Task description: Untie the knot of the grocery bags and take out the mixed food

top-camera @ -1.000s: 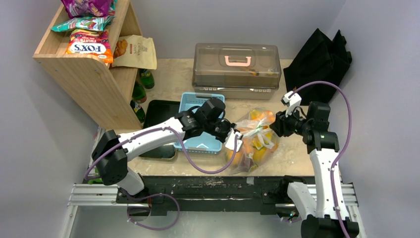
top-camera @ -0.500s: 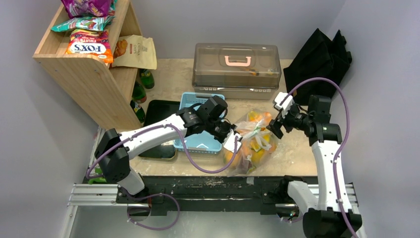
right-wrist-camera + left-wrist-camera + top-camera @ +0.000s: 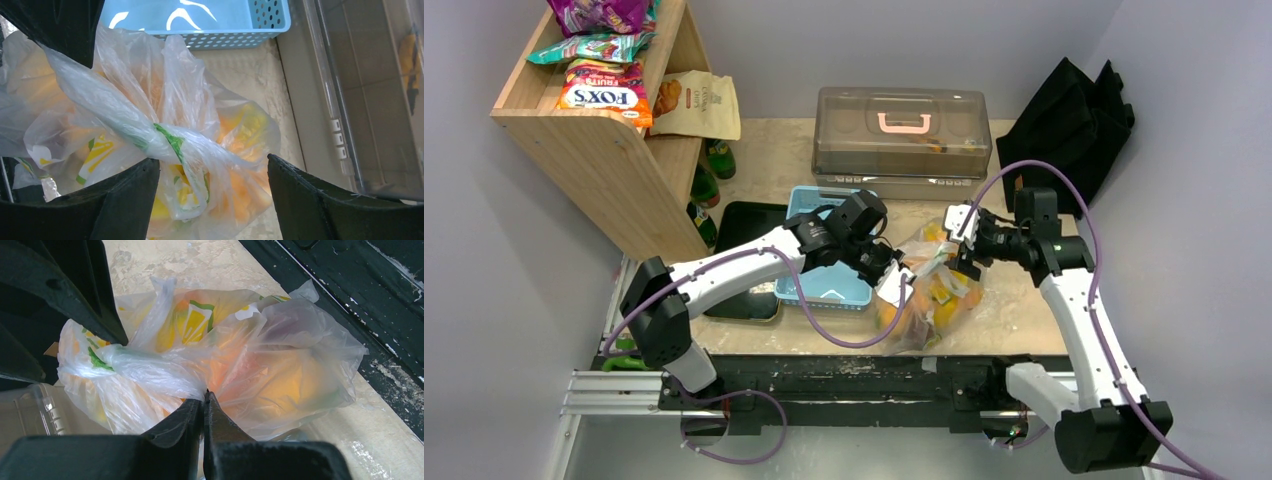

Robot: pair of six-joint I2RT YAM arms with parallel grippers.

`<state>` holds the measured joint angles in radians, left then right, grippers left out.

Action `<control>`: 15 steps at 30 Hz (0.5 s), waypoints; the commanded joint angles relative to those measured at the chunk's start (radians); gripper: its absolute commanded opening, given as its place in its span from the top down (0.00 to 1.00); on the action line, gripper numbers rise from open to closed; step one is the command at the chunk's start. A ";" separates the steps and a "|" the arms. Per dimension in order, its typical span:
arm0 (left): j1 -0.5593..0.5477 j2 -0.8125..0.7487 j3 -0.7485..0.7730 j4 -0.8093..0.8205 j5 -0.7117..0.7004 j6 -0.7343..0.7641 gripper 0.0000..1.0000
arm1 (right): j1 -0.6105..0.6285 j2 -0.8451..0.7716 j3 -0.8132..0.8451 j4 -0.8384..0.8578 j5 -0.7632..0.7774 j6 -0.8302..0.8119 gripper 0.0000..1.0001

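The grocery bag [image 3: 936, 292], clear crinkly plastic with green-and-yellow prints, lies near the table's front edge. Mixed food [image 3: 944, 305] shows through it as blurred orange and yellow shapes. My left gripper [image 3: 894, 277] is shut on a fold of the bag's plastic [image 3: 165, 377], its fingertips pinched together at the left gripper's tip [image 3: 205, 395]. The knot [image 3: 170, 142] is a twisted whitish neck with a green streak. It sits between the spread fingers of my right gripper [image 3: 210, 161], which is open and reaches the bag's far right side [image 3: 965, 247].
A blue perforated basket [image 3: 829, 285] stands just left of the bag, with a black tray [image 3: 742, 230] beyond it. A clear lidded box [image 3: 902, 140] with a pink handle stands behind. The wooden shelf [image 3: 604, 150] of snack packs stands far left, a black fabric bag [image 3: 1069, 120] far right.
My right gripper has opened and moved left onto the bag, so its fingers now flank the knot. The left gripper has kept its pinch in place.
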<state>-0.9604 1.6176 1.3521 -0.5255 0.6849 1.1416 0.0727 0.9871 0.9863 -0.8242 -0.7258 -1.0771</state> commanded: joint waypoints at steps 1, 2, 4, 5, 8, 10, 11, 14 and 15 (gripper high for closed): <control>0.001 0.004 0.045 -0.013 0.054 0.049 0.96 | 0.024 0.062 0.024 0.028 0.024 -0.056 0.30; 0.002 0.003 0.046 -0.016 0.051 0.050 0.96 | 0.025 0.080 0.029 0.013 0.043 -0.076 0.37; 0.005 0.000 0.045 -0.015 0.041 0.051 0.96 | 0.025 0.106 0.038 -0.023 0.079 -0.133 0.49; 0.009 -0.002 0.043 -0.010 0.034 0.049 0.97 | 0.025 0.113 0.040 -0.038 0.079 -0.143 0.54; 0.036 0.000 0.046 0.018 0.025 0.031 0.97 | 0.025 0.105 0.032 -0.075 0.104 -0.165 0.85; 0.054 0.004 0.056 0.035 0.014 0.023 0.97 | 0.025 0.088 0.018 -0.059 0.128 -0.119 1.00; 0.062 0.007 0.060 0.044 0.004 0.017 0.97 | 0.023 0.079 0.016 -0.044 0.143 -0.085 1.00; 0.086 0.008 0.060 0.125 -0.048 -0.037 0.97 | 0.012 0.027 0.027 0.031 0.193 0.097 1.00; 0.095 0.010 0.060 0.160 -0.069 -0.066 0.97 | 0.002 0.008 0.034 0.058 0.204 0.158 1.00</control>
<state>-0.9001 1.6257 1.3678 -0.5014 0.6582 1.1465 0.0963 1.0695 0.9871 -0.8551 -0.6029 -1.1294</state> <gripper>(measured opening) 0.033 0.009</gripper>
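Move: The plastic twist by the bag's knot runs between the open right fingers, about 4 cm below the right hand and 1 cm ahead of it. The fruit bulge of the bag lies roughly 5 cm back, 2 cm left and 9 cm down from the right hand; the blue basket is some 24 cm left and 3 ahead, the toolbox about 22 ahead and 8 left. From the left hand, which already holds the twist's other end, the knot is about 8 cm right and 5 ahead. The right fingers close fully and pinch the twisted plastic beside the knot, the hand first dropping about 4 cm onto the twist with a slight tilt, then easing a couple of centimetres to the right. The left hand keeps its pinch on the other end, nearly still at first, then shifts forward some 3 cm, towards the toolbox side. ##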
